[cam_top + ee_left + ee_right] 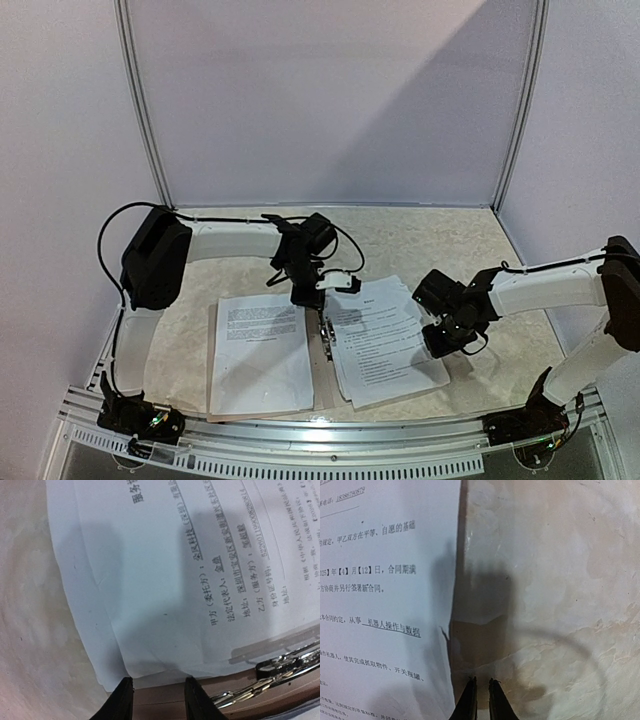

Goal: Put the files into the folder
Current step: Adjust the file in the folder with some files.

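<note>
The tan folder (pixel 321 388) lies open on the table. One white file (pixel 260 350) rests on its left leaf, and a fanned stack of files (pixel 385 340) covers the right leaf. The metal clip (pixel 325 336) sits on the spine. My left gripper (pixel 308 295) hovers at the spine's far end, open and empty, over the stack's corner (pixel 165 605), bare folder (pixel 160 700) and the clip (pixel 280 672). My right gripper (pixel 442 345) is at the stack's right edge, shut on nothing, over bare marbled tabletop beside the printed sheet (pixel 385 610).
An aluminium rail (pixel 330 440) runs along the near edge with both arm bases on it. Black cables (pixel 110 250) loop by the left arm. White walls and two frame posts (pixel 145 100) close in the back. Marbled tabletop (pixel 560 580) lies right of the folder.
</note>
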{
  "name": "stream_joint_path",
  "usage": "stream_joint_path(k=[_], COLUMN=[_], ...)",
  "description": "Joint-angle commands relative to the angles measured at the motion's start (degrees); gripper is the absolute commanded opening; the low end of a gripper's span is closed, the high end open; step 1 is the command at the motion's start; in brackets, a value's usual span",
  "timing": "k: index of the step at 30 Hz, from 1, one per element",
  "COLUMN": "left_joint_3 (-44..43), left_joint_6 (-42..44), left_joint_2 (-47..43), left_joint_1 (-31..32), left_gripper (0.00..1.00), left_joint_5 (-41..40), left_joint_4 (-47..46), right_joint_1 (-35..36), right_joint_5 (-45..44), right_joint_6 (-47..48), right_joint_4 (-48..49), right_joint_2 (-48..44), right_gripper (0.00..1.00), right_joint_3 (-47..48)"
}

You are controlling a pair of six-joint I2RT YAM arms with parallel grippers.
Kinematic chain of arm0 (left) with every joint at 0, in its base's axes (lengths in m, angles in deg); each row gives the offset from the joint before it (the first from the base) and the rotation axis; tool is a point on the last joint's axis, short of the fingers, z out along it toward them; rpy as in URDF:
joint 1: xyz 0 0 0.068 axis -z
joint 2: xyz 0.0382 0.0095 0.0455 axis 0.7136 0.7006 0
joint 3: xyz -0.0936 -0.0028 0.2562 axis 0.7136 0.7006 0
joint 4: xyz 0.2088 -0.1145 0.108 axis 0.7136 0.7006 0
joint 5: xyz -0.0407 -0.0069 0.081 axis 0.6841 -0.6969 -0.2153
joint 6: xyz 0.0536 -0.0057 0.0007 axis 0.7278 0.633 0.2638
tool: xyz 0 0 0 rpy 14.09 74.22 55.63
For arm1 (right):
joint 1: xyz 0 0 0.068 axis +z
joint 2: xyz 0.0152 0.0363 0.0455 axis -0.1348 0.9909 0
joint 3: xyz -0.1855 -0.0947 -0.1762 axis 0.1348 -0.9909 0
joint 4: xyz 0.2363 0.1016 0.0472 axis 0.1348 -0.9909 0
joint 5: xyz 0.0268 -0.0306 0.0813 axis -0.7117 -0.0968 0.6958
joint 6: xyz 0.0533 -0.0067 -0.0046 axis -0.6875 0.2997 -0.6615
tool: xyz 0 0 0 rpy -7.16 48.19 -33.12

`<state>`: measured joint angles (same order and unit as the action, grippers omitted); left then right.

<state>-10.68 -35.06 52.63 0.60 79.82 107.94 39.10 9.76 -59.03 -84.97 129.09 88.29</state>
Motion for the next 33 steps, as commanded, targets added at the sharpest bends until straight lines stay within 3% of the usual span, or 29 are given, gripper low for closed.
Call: stream_joint_path(k=[1,7,15,21,24,30,33], left_joint_3=[-1.4,-1.0,-1.0,2.0,3.4,1.9,1.3], left_joint_6=[-0.9,-1.4,-1.0,-1.0,-1.2,-2.2,-1.6], left_joint_2=[-2.0,-3.7,-6.1,-7.2,-7.9,-10.7,-12.4], left_joint_1=[0.6,1.0,2.8,5.0,6.3,6.7,6.5], left_gripper=[0.38,0.38,0.38,0.38,0.38,0.39,0.4], left_joint_5=[2.8,9.3,12.2,16.7,16.6,16.1,12.6], left_joint_4=[3.6,6.5,9.1,11.1,11.0,11.3,11.9], right_joint_1=[0.2,0.2,-1.0,-4.7,-7.1,-15.0,-15.5], right_joint_5=[0.4,0.7,-2.6,-3.6,1.9,24.9,29.5], right_joint_6=[0.2,0.1,-0.2,1.5,3.8,6.5,7.7], right_joint_4=[1.4,2.3,-0.2,-0.4,3.1,16.6,19.3], right_joint_2=[1.0,-0.6,-1.2,-6.2,-9.0,-11.6,-9.9], right_gripper=[0.09,0.09,0.09,0.15,0.19,0.35,0.4], right_joint_3=[0.0,1.0,1.9,2.1,1.4,-3.3,-2.9])
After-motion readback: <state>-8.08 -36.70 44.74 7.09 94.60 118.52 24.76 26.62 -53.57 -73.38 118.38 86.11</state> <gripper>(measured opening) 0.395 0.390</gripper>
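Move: My left fingers are down at the far end of the folder's spine, by the near-left corner of nothing else but the right-hand file stack's top sheets. That stack's middle is about 15 cm right and 9 cm back, a centimetre lower; the metal clip is some 8 cm back and 2 cm right, and the left file pile 12 cm back and 12 cm left. My right hand is beside the stack's right edge, its middle about 11 cm left and 3 cm ahead. I draw my left hand back towards my base about 11 cm, starting low with the folder coming along, then rising some 5 cm along the spine to above the clip, fingertips tipping back and gap unchanged. My right hand lingers by the stack's right edge, then leaves it, going up and forward about 5 cm each, opening partway and rolling its left side up. ##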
